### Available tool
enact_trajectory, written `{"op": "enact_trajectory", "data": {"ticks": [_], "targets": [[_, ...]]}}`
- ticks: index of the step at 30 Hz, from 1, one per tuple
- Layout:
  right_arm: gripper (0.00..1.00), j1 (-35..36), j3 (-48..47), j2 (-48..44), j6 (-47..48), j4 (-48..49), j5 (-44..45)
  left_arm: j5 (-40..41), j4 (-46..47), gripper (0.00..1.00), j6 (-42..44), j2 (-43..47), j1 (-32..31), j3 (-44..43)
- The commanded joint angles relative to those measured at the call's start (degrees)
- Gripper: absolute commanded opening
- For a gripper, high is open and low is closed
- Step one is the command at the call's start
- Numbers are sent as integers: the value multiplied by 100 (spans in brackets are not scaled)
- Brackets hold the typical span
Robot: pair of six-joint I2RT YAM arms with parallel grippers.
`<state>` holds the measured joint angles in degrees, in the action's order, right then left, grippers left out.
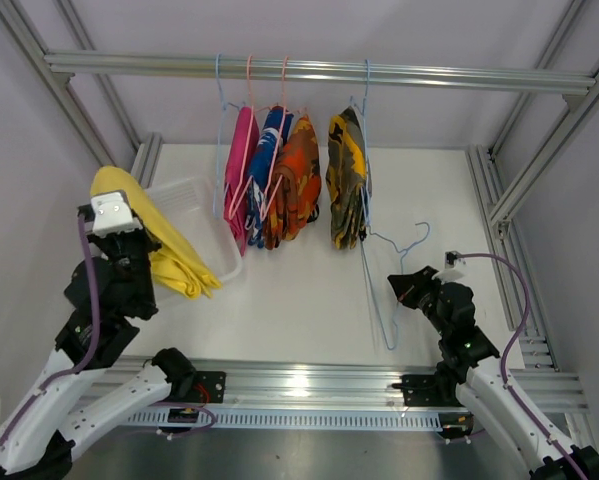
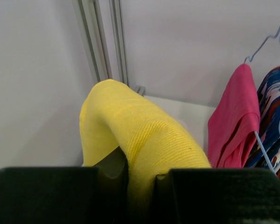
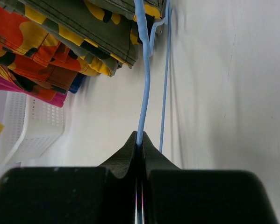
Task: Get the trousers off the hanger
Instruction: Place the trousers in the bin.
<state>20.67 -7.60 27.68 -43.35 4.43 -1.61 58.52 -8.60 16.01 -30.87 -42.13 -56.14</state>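
My left gripper (image 1: 127,232) (image 2: 140,175) is shut on the plain yellow trousers (image 1: 174,255) (image 2: 144,135), which drape from it over the white basket (image 1: 207,196) at the left. My right gripper (image 1: 405,285) (image 3: 140,140) is shut on the wire of a bare light-blue hanger (image 1: 381,290) (image 3: 144,84) low over the table at the right. On the rail (image 1: 429,76) hang the magenta pink trousers (image 1: 242,170) (image 2: 233,116), the blue-and-white pair (image 1: 270,160), the orange camouflage pair (image 1: 295,180) (image 3: 27,42) and the yellow-and-dark camouflage pair (image 1: 346,180) (image 3: 83,28), each on its own hanger.
Aluminium frame posts (image 1: 539,160) run along both sides of the table and behind it. The white basket (image 3: 27,130) stands at the back left, beside the hanging clothes. Both arm bases are bolted to the near rail (image 1: 309,385).
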Motion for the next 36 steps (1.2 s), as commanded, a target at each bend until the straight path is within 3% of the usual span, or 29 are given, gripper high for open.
{"op": "enact_trajectory", "data": {"ticks": [1,12,30,36], "targets": [[0,16,-5,-122,187,67,55,-860,-528,1,-1379,-173,503,-205],[0,-63,82,-131,310,58,-15,-702,-1442,1,-2638,-833,1391,-99],[0,-80,206,53,275,322,-173,545,-1812,1,-3455,-332,1497,129],[0,-80,232,62,283,357,-191,871,-1733,1,-3543,-533,1541,112]]}}
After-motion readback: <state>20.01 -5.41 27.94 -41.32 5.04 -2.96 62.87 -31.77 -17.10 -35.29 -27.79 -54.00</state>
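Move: The left hand already holds the folded yellow trousers high over the table. The white bin they are meant for is about 16 cm ahead, 2 cm to the right and some 37 cm below. The pink trousers on their hanger are roughly 18 cm ahead, 16 cm right and 10 cm lower, with the blue patterned trousers about 5 cm further right. From the right hand, the bin is about 47 cm left, 14 cm ahead and 7 cm lower. Still pinching the yellow trousers, the left fingers take them down towards the bin, sinking quickly about 9 cm while reaching some 4 cm forward, with the tips dipping. The descent then stops and the hand swings back almost as far and 4 to 5 cm left, turning nearly 20 degrees counter-clockwise, its left side dropping. The grip stays shut. ##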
